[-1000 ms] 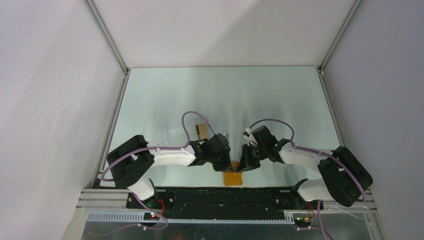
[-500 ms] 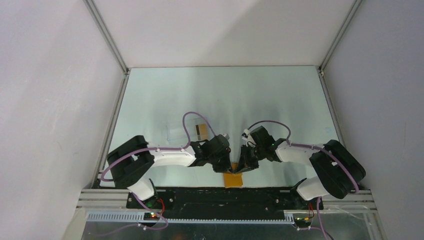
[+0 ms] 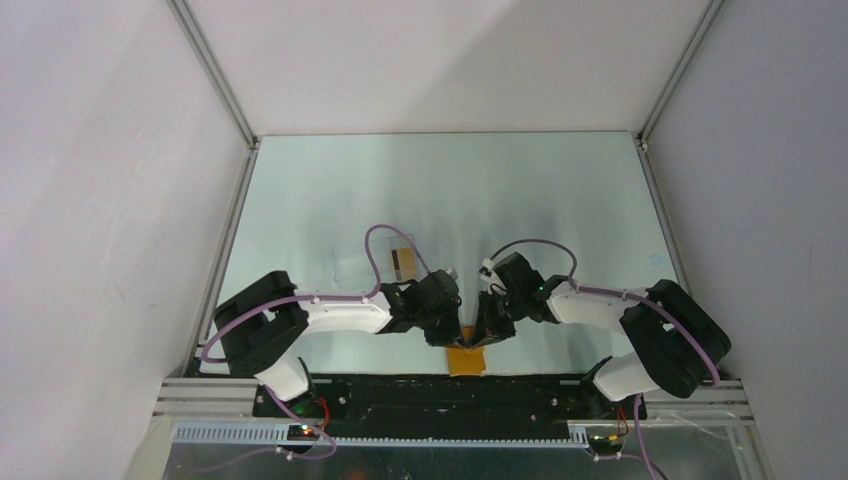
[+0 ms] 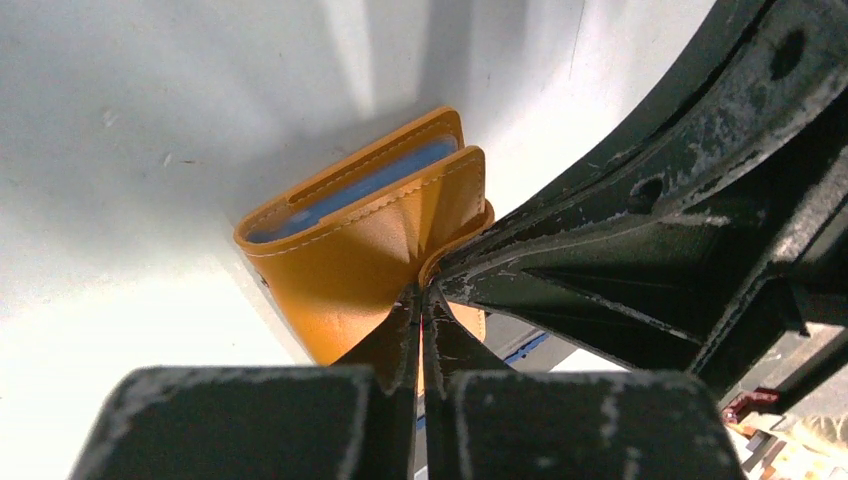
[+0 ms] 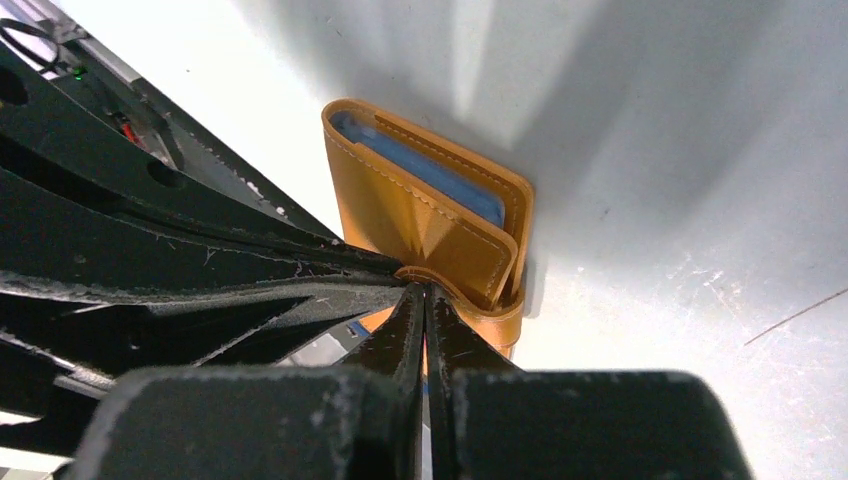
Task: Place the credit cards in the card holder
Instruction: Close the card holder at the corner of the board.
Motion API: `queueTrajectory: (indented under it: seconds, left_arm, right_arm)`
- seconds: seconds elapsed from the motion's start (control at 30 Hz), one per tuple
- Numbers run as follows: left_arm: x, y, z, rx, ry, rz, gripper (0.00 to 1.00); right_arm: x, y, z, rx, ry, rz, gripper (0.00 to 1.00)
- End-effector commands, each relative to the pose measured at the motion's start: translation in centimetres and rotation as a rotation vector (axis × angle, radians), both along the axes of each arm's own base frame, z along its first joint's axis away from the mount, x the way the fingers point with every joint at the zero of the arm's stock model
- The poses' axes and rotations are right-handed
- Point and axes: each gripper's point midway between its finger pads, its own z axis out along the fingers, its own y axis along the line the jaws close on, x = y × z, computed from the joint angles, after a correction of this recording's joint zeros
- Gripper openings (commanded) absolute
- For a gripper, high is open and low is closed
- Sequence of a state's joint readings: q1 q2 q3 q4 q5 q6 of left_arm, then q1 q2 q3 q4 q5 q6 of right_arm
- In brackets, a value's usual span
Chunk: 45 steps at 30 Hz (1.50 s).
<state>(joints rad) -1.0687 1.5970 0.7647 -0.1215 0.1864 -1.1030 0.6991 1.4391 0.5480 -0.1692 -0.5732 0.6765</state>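
The card holder (image 3: pixel 466 358) is an orange wallet with blue inner panels, lying near the table's front edge between both arms. It shows half folded in the left wrist view (image 4: pixel 365 235) and in the right wrist view (image 5: pixel 430 215). My left gripper (image 4: pixel 420 296) is shut on its near leather edge. From the other side, my right gripper (image 5: pixel 424 292) is shut on the curved tab edge. In the top view the left gripper (image 3: pixel 457 334) and right gripper (image 3: pixel 478 337) almost touch tip to tip. One tan credit card (image 3: pixel 404 263) lies flat behind the left arm.
A clear plastic case (image 3: pixel 352 263) lies left of the card, under the left arm's purple cable (image 3: pixel 385 232). White walls enclose the table (image 3: pixel 450 190) on three sides. The black base rail (image 3: pixel 450 395) runs just in front of the wallet.
The right arm has shifted slightly left toward the wallet, and its jaws have pinched fully shut. The left arm and the wallet stay where they were.
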Motion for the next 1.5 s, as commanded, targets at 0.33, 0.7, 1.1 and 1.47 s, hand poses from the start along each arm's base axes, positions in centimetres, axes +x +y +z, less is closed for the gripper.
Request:
queueTrajectory:
  seconds: [0.33,0.7,1.1,1.47]
  left_arm:
    - [-3.0,2.5,-3.3,0.171,0.134,0.046,0.0]
    - [-2.4,1.2,-2.1,0.154,0.064,0.007,0.0]
    - [0.0,-0.3,1.3,0.075,-0.069,0.018,0.0]
    - [-0.1,-0.2,1.6,0.066,-0.073,0.01,0.0]
  right_arm:
    - [-5.8,-6.6,-6.3,-0.551,0.122,0.16,0.0]
    - [-3.4,-3.8,-3.7,-0.502,-0.05,0.176,0.0]
    - [0.3,0.4,5.2,-0.101,-0.181,0.059,0.03]
    - [0.2,0.4,5.2,-0.074,-0.155,0.076,0.02]
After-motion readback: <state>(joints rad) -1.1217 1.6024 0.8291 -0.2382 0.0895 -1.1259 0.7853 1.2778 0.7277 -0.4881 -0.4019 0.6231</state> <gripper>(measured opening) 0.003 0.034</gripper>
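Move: The strap's snap on the brown card holder lies practically at both sets of fingertips: about 1 cm to the left hand's right and 1 cm lower, and right at the right hand's tips. From the left hand, the holder's middle is some 2 cm nearer the base, 1 cm to the left and 1 cm below. The clear tray stands about 16 cm ahead and 18 cm to the left of that hand, 2 cm below it. Its shut tips already at the strap's end, the right hand bears down on the snap, sinking and drawing back about 1 cm as its fingers tip some 15 degrees steeper; then it comes free and lifts roughly 6 cm, staying practically shut. The left hand keeps its shut tips at the snap, shifting back about 1 cm and partly returning, with a slight tilt. ##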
